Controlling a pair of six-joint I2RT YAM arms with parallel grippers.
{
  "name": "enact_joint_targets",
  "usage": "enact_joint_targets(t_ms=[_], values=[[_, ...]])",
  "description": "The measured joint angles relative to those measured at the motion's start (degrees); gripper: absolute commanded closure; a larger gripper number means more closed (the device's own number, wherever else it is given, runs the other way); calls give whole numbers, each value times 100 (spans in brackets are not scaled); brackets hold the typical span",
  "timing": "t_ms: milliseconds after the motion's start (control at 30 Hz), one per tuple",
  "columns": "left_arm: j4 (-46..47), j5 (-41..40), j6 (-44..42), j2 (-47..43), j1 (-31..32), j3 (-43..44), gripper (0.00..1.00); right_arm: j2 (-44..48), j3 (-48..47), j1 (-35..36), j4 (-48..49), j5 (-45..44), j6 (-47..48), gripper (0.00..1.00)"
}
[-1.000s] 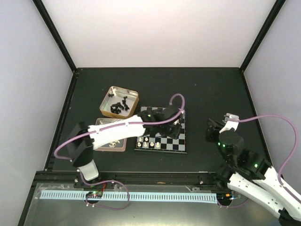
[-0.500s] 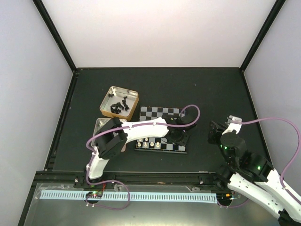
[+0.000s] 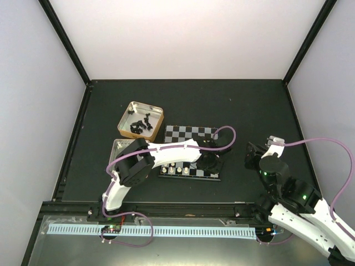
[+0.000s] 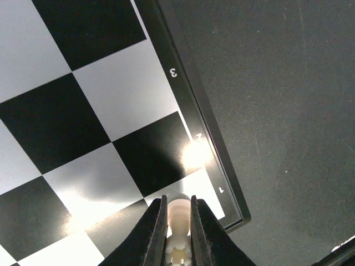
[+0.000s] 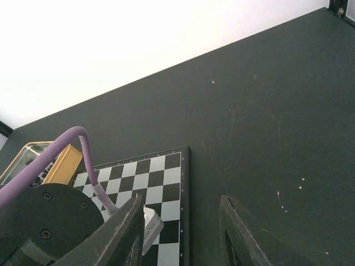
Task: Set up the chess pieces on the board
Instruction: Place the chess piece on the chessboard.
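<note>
The board [image 3: 188, 133] lies mid-table, with a few cream-white chess pieces [image 3: 176, 167] standing along its near row. My left gripper [image 3: 211, 162] hangs over the board's near right corner. In the left wrist view it [image 4: 178, 208] is shut on a cream-white piece [image 4: 179, 219], upright just above the light corner square by the rim's "1" mark. My right gripper [image 3: 251, 157] hovers right of the board. In the right wrist view it [image 5: 180, 221] is open and empty over bare table, facing the board [image 5: 158, 174].
A gold tin [image 3: 128, 110] holding several black pieces [image 3: 141, 125] sits beyond the board's left corner. A second tin [image 3: 117, 145] lies left of the board, mostly under my left arm [image 3: 166, 152]. The left wrist and its purple cable [image 5: 39, 216] fill the lower left of the right wrist view.
My left arm has swung from the board's far right part to its near right corner, carrying the white piece. The right gripper has opened a little wider and barely shifted.
</note>
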State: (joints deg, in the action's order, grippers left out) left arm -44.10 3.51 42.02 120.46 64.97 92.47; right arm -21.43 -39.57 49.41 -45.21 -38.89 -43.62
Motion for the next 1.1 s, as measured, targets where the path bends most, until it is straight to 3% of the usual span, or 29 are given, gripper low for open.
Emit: enact_joint_targets(t_ms=[767,900,1100], values=[[116,339,-33,-92,-76,-72,60,-50,94,0,50,2,0,61],[192,304,-61,-603,-221,-433,53,-201,94,0,166,22,0,61],[514,-118,-94,-2192,-839,-1384,43,-706,116,0,557,170,-2,59]])
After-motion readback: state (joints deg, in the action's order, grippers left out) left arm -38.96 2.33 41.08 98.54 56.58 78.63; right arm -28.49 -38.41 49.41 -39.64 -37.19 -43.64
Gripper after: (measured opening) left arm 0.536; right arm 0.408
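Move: The left hand already has the white chess piece between its fingertips over the near right corner square, which lies directly below, some 2 cm down. The nearest placed piece stands about 12 cm to the left and 1 cm farther out; a second-row piece is roughly 18 cm left and 4 cm out. The light piece box lies some 36 cm left and 7 cm ahead. From the right hand, that corner square is around 14 cm left, level in reach and some 22 cm below. The left fingertips let go of the white piece, opening from nearly shut to about half wide after the low hand eases back roughly 1 cm. They then climb clear, about 9 cm up, while swinging some 7 cm left and 5 cm forward over the board, the wrist tilting about 15 degrees. The right hand, fingers open and empty, finally drifts about 3 cm left and forward towards the board. ##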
